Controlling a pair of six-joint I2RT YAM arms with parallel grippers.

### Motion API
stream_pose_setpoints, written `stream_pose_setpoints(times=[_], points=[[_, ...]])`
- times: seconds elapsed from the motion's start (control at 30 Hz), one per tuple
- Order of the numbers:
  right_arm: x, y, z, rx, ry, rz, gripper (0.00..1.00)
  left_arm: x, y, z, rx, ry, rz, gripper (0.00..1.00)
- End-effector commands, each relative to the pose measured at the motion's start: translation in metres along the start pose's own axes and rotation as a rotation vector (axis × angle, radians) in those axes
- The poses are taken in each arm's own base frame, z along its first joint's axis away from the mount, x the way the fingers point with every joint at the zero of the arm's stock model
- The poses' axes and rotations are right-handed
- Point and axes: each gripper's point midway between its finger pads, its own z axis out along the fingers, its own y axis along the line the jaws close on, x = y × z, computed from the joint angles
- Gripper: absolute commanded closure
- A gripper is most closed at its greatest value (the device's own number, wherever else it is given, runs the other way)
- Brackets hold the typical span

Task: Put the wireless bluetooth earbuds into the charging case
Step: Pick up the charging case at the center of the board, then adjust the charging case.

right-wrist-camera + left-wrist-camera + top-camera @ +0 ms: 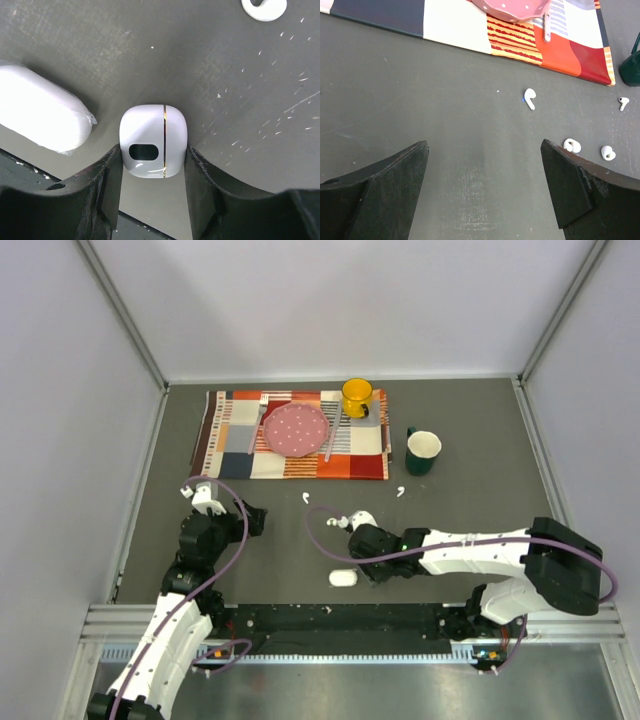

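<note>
A small rounded white charging case [152,140] with a gold seam and a dark oval window sits on the dark table. My right gripper [153,150] is shut on it, one finger pressed against each side; from above this gripper [360,531] lies near the table's front edge. A tiny white earbud [264,7] lies just beyond the case. In the left wrist view, several earbuds are scattered on the table: one [530,98] near the cloth, one [623,103] far right, two more [571,145] [607,153] by the right finger. My left gripper [484,145] is open over bare table.
A second white case [42,117], oval and wrapped in clear film, lies left of the held one. At the back, a patchwork cloth [230,435] carries a pink plate [294,428] and a yellow mug [357,396]. A dark green mug [422,451] stands beside it.
</note>
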Motion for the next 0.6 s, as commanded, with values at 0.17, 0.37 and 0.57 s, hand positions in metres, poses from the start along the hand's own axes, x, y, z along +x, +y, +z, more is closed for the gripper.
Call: stream_pose_setpoints(times=[0.17, 0.37, 0.57], points=[[-0.052, -0.009, -0.048, -0.025, -0.257, 0.019, 0.84, -0.003, -0.021, -0.001, 0.11, 0.0, 0.0, 0.01], [-0.085, 0.004, -0.094, -0.146, -0.416, -0.095, 1.0, -0.01, -0.058, -0.021, 0.25, 0.049, -0.118, 0.01], [-0.112, 0.008, -0.117, -0.144, -0.516, -0.231, 1.0, -0.033, -0.104, -0.042, 0.431, 0.13, -0.026, 0.01]])
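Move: Between the right hand's closed fingers, at the hand point, is the charging case, still down at the table. The white box lies about 6 cm to the left of the case and level with it front to back. One curled earbud sits roughly 10 cm ahead of the right hand and 1 cm left, another some 11 cm ahead and 8 cm left. From the left hand the case is about 12 cm back, 23 cm to the right and 9 cm below. Keeping its pinch on the sides of the charging case, the right hand lifts it almost straight up off the table by some 11 cm, slow at first and then quickly, its fingers swinging outward and its left side rising as it tilts. The empty left hand, fingers wide open, starts towards the case: right about 4 cm, easing back, then rising, with a slight clockwise turn. ##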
